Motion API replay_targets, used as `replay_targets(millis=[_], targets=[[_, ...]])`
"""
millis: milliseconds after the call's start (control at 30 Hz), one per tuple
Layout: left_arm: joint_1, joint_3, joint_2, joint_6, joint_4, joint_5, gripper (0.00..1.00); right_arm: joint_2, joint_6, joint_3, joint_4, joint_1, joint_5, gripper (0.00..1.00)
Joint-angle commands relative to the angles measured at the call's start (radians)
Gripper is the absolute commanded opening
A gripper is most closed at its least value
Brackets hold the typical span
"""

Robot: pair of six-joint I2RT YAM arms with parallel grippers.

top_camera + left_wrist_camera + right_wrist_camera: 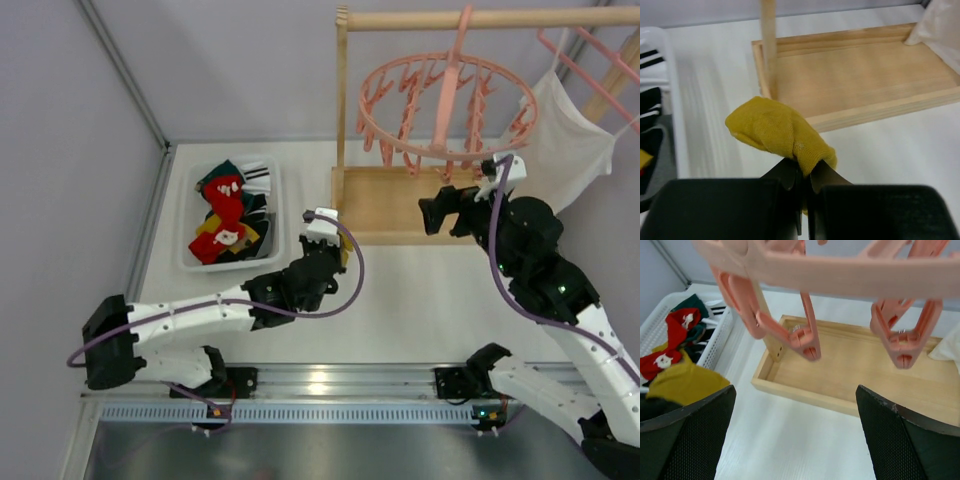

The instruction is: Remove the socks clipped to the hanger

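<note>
The round pink hanger (445, 105) hangs from the wooden rod, and I see no socks on its pegs (807, 342). My left gripper (805, 175) is shut on a mustard yellow sock (780, 132), held well above the table in front of the wooden base's left corner. The same sock shows at the lower left of the right wrist view (685, 382). My right gripper (436, 214) stands wide open below the hanger's near rim, with nothing between its fingers (695, 435). Red (225, 205) and teal socks lie in the white basket (278, 215).
The wooden rack's base tray (385, 205) and upright post (768, 45) stand just beyond the left gripper. A white shirt (565, 135) hangs on a separate pink hanger at the right. Striped socks lie in the basket too.
</note>
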Motion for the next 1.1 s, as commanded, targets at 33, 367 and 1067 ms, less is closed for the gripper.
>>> replay_targets(millis=[33, 367, 1067], targets=[[0.114, 0.095, -0.114, -0.142, -0.346, -0.004, 0.00, -0.124, 0.027, -0.078, -0.022, -0.011, -0.090, 0.99], [0.651, 0.298, -0.147, -0.214, -0.637, 0.332, 0.00, -0.319, 0.067, -0.276, -0.010, -0.011, -0.163, 0.99], [1.060, 0.716, 0.346, -0.159, -0.854, 0.622, 0.68, -0.368, 0.081, -0.391, -0.007, -0.013, -0.208, 1.00]])
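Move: In the left hand is the yellow sock, still pinched; the white basket it goes to has its middle about 16 cm ahead, 27 cm to the left and some 17 cm below. The foot of the upright post stands around 18 cm ahead, 2 cm to the right and 20 cm lower; the wooden tray's middle is roughly 19 cm ahead, 30 cm right and 20 cm lower. From the right hand the basket lies about 16 cm ahead, 49 cm left and 29 cm down. Swinging left about 26 cm and forward nearly 20, the left hand carries the yellow sock in a low arch to above the basket, turning counter-clockwise and tipping its fingers down, then sinks some 9 cm from the top and opens to let the sock go. The right hand, open and empty, sinks and backs away from the pink hanger. ##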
